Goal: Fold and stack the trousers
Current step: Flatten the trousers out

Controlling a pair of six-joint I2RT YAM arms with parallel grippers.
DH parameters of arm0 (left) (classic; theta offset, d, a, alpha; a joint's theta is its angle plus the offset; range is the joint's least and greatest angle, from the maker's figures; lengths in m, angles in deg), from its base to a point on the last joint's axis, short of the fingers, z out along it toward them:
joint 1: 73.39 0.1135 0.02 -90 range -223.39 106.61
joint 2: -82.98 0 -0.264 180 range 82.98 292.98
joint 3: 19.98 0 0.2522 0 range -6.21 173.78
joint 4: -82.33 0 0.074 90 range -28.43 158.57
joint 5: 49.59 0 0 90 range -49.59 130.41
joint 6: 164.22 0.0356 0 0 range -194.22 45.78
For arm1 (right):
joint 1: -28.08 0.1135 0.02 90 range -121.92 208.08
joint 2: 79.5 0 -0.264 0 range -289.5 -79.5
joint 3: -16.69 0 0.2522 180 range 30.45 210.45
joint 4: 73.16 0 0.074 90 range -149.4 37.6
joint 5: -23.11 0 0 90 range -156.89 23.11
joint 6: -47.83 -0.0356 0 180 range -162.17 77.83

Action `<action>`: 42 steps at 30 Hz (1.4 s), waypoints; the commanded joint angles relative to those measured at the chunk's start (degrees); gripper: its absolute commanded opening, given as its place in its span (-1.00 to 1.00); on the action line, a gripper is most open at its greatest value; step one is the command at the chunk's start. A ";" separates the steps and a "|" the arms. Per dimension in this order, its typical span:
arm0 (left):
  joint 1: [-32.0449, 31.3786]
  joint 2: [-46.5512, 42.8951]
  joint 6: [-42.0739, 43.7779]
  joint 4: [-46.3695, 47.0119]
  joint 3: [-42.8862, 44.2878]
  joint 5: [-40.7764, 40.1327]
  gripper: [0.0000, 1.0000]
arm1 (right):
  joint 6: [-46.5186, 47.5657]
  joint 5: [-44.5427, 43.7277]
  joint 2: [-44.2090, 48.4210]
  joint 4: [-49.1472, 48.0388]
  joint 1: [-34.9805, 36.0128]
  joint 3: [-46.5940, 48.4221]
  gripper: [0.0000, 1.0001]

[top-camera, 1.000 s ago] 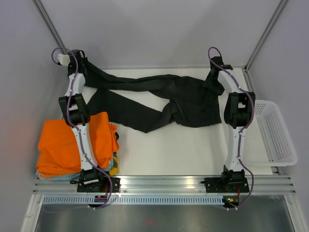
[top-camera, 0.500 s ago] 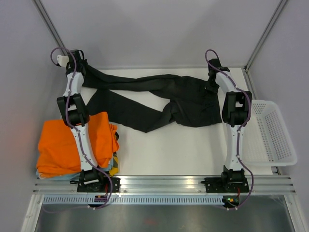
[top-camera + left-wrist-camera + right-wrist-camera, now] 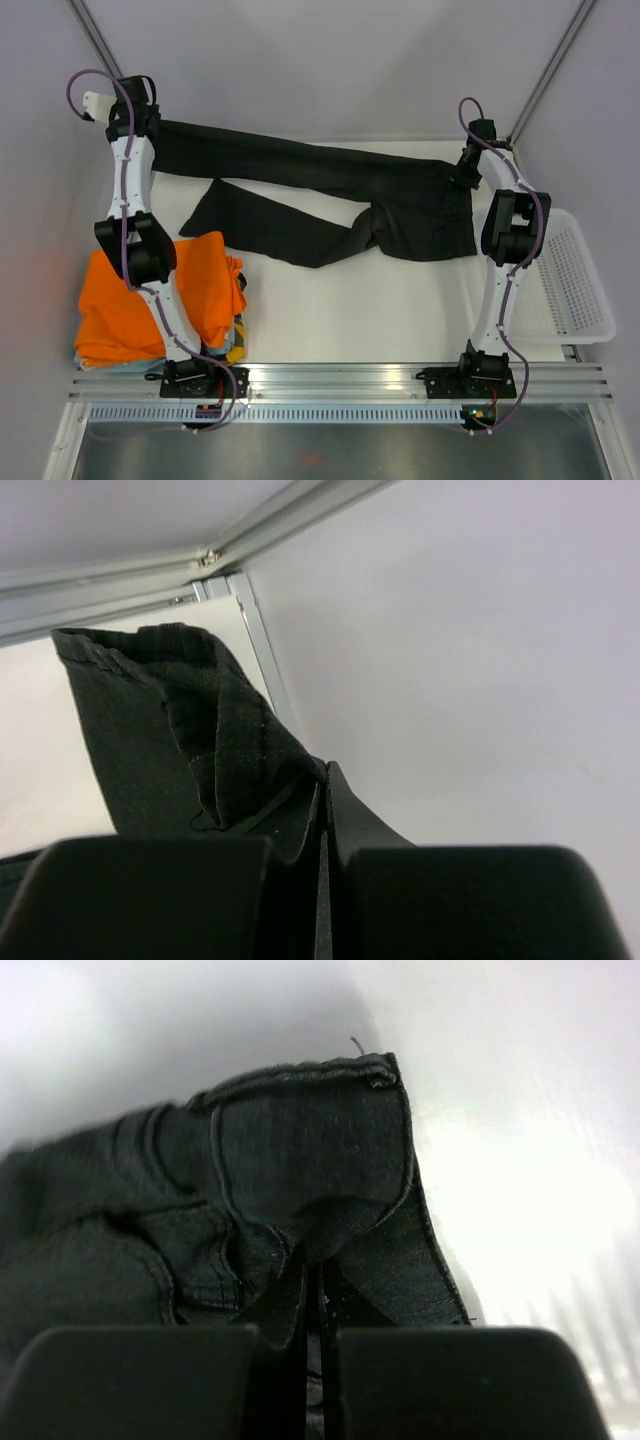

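Note:
The black trousers (image 3: 330, 190) stretch across the far half of the white table (image 3: 350, 300). One leg is pulled taut and lifted between the two arms; the other leg (image 3: 260, 222) lies slack on the table. My left gripper (image 3: 150, 128) is shut on the leg's hem (image 3: 225, 740) at the far left corner, above the table edge. My right gripper (image 3: 462, 172) is shut on the waistband (image 3: 310, 1150) at the far right. The jaws of both meet with cloth pinched between them.
An orange garment (image 3: 150, 295) lies folded on a small stack at the near left, partly under the left arm. A white plastic basket (image 3: 570, 280) sits off the table's right edge. Metal frame posts (image 3: 545, 70) rise at both back corners.
The right gripper closed on the waistband. Both arms moved outward: the left carried the hem up, further left and back, the right shifted right, drawing the upper leg straight.

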 commanded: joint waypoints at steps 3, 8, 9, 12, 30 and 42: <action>0.58 -9.19 3.49 -8.14 1.85 -6.67 -0.95 | 4.80 13.85 8.12 -7.68 1.47 -6.44 -0.99; 0.76 -10.76 6.48 -17.55 8.00 -9.03 -0.95 | 4.03 20.12 13.58 -10.40 3.14 -12.96 -1.00; 0.76 -11.47 6.83 -18.09 8.01 -9.83 -0.95 | 3.41 20.47 14.11 -10.32 3.93 -13.92 -1.00; 1.11 -13.14 8.94 -17.74 6.87 -13.34 -0.95 | 3.14 17.15 15.34 -9.71 5.42 -17.44 -1.00; 1.90 15.85 -5.20 -1.06 11.27 4.22 -0.95 | 0.76 10.80 -5.74 -5.75 1.03 6.10 -1.00; 0.32 23.95 -14.16 15.93 10.65 5.73 -0.95 | -0.99 5.27 -8.12 -13.30 0.86 9.35 -1.00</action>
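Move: The left hand holds the trousers' left end aloft; the far-left table spot for it is some 9 cm ahead and 24 cm below, and the loose leg's hem is about 14 cm back, 9 cm right. The right hand's pinched end goes to a spot about 5 cm ahead and 4 cm left, with the trousers' near right corner roughly 19 cm back and 3 cm left, and the white basket 24 cm back, 13 cm right. Still gripping the trousers, the left hand swings back-up, then some 23 cm down-forward; the right goes left, then forward-right. ##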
